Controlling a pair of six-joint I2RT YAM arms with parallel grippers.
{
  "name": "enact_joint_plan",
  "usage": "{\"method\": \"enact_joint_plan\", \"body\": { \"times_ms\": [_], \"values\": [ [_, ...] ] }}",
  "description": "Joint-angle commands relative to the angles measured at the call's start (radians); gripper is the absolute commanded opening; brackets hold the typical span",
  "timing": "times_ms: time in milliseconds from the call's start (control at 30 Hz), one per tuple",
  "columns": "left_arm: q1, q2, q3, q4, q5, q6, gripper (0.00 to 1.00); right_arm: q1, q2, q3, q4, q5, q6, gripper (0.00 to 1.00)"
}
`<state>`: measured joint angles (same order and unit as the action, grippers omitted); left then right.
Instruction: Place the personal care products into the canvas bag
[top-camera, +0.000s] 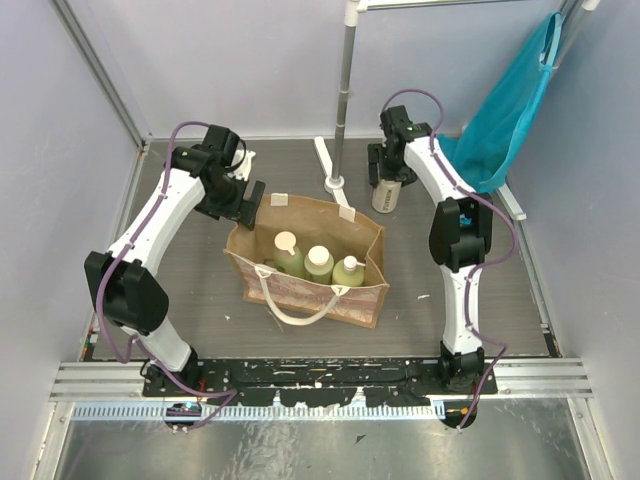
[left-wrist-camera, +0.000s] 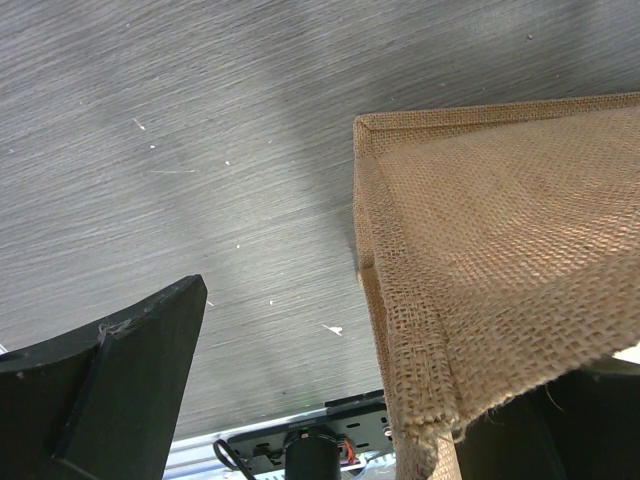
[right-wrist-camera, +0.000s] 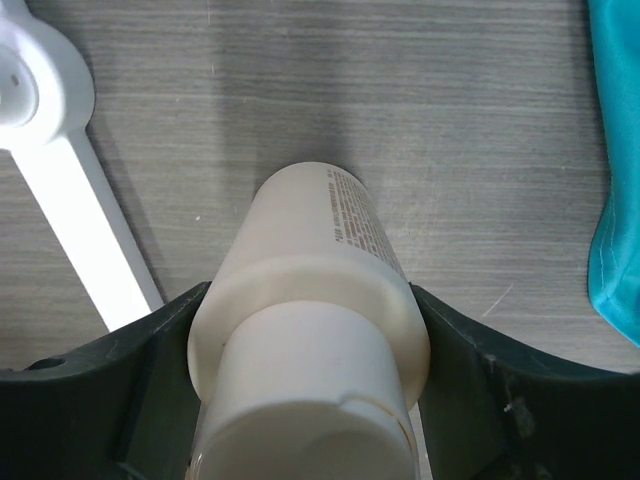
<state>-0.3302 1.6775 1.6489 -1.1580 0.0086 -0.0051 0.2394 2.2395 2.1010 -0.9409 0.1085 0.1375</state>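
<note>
The canvas bag (top-camera: 345, 232) stands open mid-table, a cream handle hanging over its front. Three bottles of pale yellow-green liquid stand inside it: left (top-camera: 288, 256), middle (top-camera: 319, 263), right (top-camera: 349, 271). A fourth bottle (top-camera: 386, 194) stands upright on the table behind the bag's right corner. My right gripper (top-camera: 392, 172) is shut on it; in the right wrist view both fingers (right-wrist-camera: 455, 345) press the bottle (right-wrist-camera: 320, 240) at its shoulder. My left gripper (top-camera: 246, 206) is open at the bag's back-left corner; the burlap rim (left-wrist-camera: 480, 250) lies between its jaws, near the right finger.
A white stand with a metal pole (top-camera: 340, 150) rises just behind the bag; its base arm (right-wrist-camera: 75, 210) lies left of the held bottle. A teal cloth (top-camera: 505, 110) hangs at the back right and shows at the right edge (right-wrist-camera: 615, 200). A metal rail (top-camera: 320, 378) runs along the near edge.
</note>
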Motion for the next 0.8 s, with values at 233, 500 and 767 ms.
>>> {"method": "enact_joint_plan", "body": {
  "times_ms": [233,500,767],
  "values": [
    [0.003,0.023,0.017,0.000,-0.023,0.027,0.98,0.003,-0.413,0.027,0.087,-0.148,-0.045,0.01],
    [0.003,0.039,0.029,0.000,-0.015,0.046,0.98,0.003,-0.541,0.073,0.097,-0.398,-0.056,0.01],
    [0.003,0.063,0.055,-0.005,-0.009,0.066,0.98,0.105,-0.540,0.196,-0.001,-0.680,-0.082,0.01]
  ]
}}
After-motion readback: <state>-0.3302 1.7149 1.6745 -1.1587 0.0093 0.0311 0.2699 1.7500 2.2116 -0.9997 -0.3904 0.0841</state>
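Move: The right hand already holds the white bottle by its upper part. From that hand the canvas bag's middle is about 18 cm to the left, 20 cm back and nearly level; three bottles stand in the bag some 15 cm left and 21 cm back. The stand's white foot is about 12 cm left, 5 cm farther out, 10 cm lower. From the left hand the bag's middle is about 12 cm right, 6 cm back, 9 cm below. With its grip on the white bottle unchanged, the right hand lifts it off the table, first almost straight up and soon fast, about 27 cm in all, then increasingly draws back some 10 cm and left about 8 cm, to the canvas bag's side. The wrist swings the fingertips outward and to the left and turns about 25 degrees counter-clockwise. ##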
